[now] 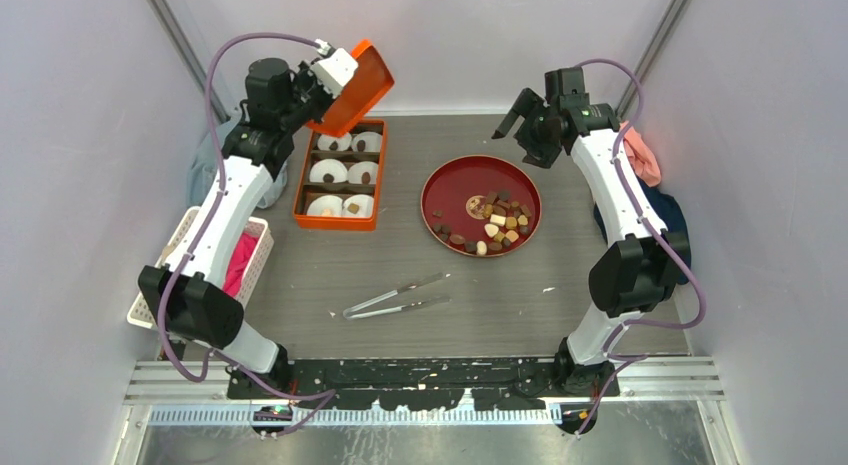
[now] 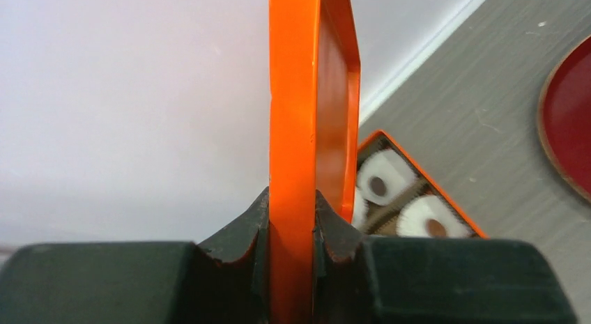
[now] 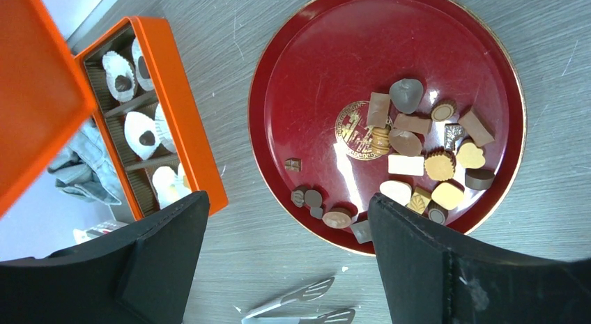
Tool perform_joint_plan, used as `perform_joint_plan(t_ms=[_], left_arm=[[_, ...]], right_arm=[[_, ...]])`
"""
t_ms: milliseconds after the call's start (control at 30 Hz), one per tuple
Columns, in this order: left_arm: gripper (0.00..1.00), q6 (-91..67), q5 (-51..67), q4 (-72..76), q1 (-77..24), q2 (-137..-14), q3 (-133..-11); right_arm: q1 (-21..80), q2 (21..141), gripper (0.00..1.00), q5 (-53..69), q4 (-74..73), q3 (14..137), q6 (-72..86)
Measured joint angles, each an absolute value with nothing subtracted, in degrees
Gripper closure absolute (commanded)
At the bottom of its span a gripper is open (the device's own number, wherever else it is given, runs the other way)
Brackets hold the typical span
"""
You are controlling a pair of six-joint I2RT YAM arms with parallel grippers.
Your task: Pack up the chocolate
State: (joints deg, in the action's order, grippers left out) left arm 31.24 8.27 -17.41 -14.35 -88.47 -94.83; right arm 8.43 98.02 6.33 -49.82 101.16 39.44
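Observation:
Several loose pieces of chocolate in brown, tan and cream lie on a round red plate. To its left stands an orange box of white paper cups, some with a dark piece inside. My left gripper is shut on the edge of the orange lid, held raised and tilted over the box's far end. My right gripper hangs open and empty, high above the plate's far right side.
Metal tongs lie on the table nearer the arm bases. A white basket with pink cloth stands at the left edge. Crumpled cloths lie by the right wall. White walls close in on three sides.

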Motion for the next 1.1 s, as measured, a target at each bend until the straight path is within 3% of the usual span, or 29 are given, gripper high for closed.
perform_joint_plan(t_ms=[500, 933, 1100], left_arm=[[1.00, 65.1, 17.4, -5.7, -15.4, -88.2, -90.0], [1.00, 77.3, 20.4, 4.5, -15.5, -91.7, -79.2], [1.00, 78.5, 19.9, 6.7, -15.5, -91.7, -76.4]], right_arm=[[8.4, 98.2, 0.11, 7.9, -50.7, 100.7, 39.6], [9.3, 103.4, 0.12, 11.8, -51.1, 103.0, 38.9], [16.8, 111.3, 0.19, 10.0, -51.7, 111.0, 36.5]])
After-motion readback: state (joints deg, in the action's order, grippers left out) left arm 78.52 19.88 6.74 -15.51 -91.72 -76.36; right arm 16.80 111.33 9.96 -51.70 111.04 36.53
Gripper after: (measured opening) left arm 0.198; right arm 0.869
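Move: The left hand holds the orange lid high over the open chocolate box, whose middle lies about 35 cm below, some 3 cm to its left and roughly level with it fore and aft. From that hand, the denim cloth is about 26 cm left and 5 cm farther out; the red tray is some 32 cm right and 6 cm nearer. From the empty right hand the box is roughly 38 cm left, 5 cm farther out and 22 cm below, with the tray almost directly underneath. Rolling its left side up by about 50 degrees, the left hand keeps its pinch on the lid's rim, first rises 3 cm and drifts right, then sinks about 8 cm and edges forward, bringing the lid down towards the far end of the box. The right hand, nearly still at first, sinks and then swings left across the tray towards the box, some 8 cm left and 4 cm down, fingers staying wide open. ##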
